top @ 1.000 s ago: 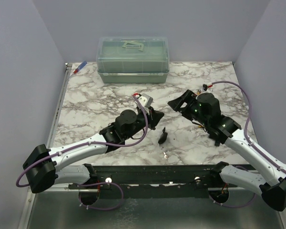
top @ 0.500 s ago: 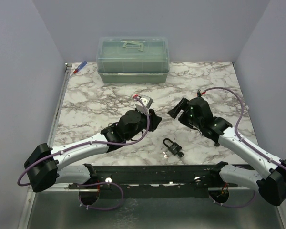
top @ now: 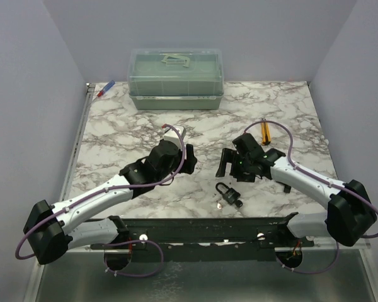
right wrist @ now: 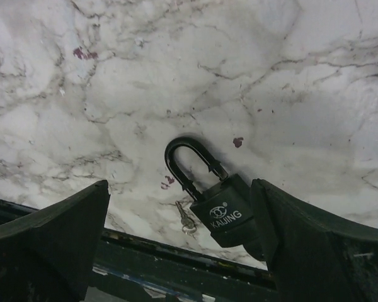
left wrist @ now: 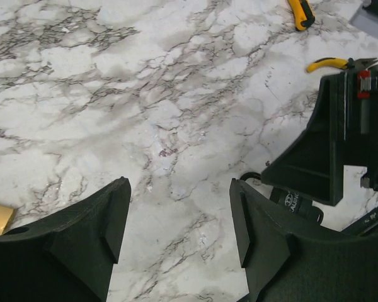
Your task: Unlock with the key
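Note:
The black padlock (top: pixel 225 191) (right wrist: pixel 230 212) lies flat near the table's front edge, and its shackle (right wrist: pixel 188 165) looks lifted out on one side. The key's round black head (top: pixel 238 202) (right wrist: pixel 257 250) sticks out of the padlock's bottom end, partly hidden behind my right finger. My right gripper (top: pixel 229 168) (right wrist: pixel 179 189) hangs open just above and behind the padlock, touching nothing. My left gripper (top: pixel 189 161) (left wrist: pixel 178 195) is open over bare marble to the left. In the left wrist view the padlock's body (left wrist: pixel 293 202) peeks out under the right gripper.
A small bare silver key (top: pixel 219 205) (right wrist: pixel 184 218) lies beside the padlock on its left. A green lidded box (top: pixel 175 78) stands at the back. Yellow-handled pliers (top: pixel 266 132) (left wrist: pixel 331 63) lie right of centre, a red and blue pen (top: pixel 106 89) at the back left.
The padlock has come down to lie flat by the front edge. My right gripper has swung down over it and opened wider. My left gripper has drawn back left and opened.

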Robot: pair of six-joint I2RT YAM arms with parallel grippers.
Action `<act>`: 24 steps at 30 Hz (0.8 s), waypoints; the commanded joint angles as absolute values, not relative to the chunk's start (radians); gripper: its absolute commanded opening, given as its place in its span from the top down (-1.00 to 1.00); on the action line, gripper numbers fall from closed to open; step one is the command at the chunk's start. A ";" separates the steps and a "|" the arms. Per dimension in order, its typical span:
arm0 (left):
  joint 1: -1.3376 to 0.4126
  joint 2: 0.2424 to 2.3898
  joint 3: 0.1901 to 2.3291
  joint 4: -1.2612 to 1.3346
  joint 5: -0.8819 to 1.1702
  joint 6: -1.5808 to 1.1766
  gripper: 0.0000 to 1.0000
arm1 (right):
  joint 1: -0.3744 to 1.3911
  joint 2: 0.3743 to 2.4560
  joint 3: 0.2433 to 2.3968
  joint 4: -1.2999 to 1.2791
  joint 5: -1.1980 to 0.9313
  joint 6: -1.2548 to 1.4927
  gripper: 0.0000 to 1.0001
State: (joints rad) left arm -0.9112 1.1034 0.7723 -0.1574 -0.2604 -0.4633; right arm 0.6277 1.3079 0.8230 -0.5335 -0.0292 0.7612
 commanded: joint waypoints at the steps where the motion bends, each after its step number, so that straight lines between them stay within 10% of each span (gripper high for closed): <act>1: -0.866 1.072 0.833 -0.255 -0.240 -0.467 -0.40 | 0.664 1.321 0.825 -0.649 -0.033 0.739 -0.99; 24: -0.844 1.034 0.812 -0.258 -0.233 -0.483 -0.39 | 0.828 1.497 0.877 -0.783 0.070 0.689 -0.94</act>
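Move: The padlock lies on the table about 8 cm back from the right hand, level with it left to right and roughly 7 cm below. The black head of its key sticks out at the lock's near right end, some 12 cm back and 4 cm right of the hand, while a small silver key lies 12 cm back and 3 cm left. From the left hand, the padlock is about 9 cm back, 14 cm right and 17 cm below. The right hand draws back about 7 cm and sinks some 5 cm with its fingers kept wide open, quick at first and then slowing, to come down over the padlock, while its wrist swings some 25 degrees so the fingers point nearly straight down on either side of the lock's body without visible contact. The left hand, empty and still open, eases a couple of centimetres to its left and slightly up, away from the lock. ##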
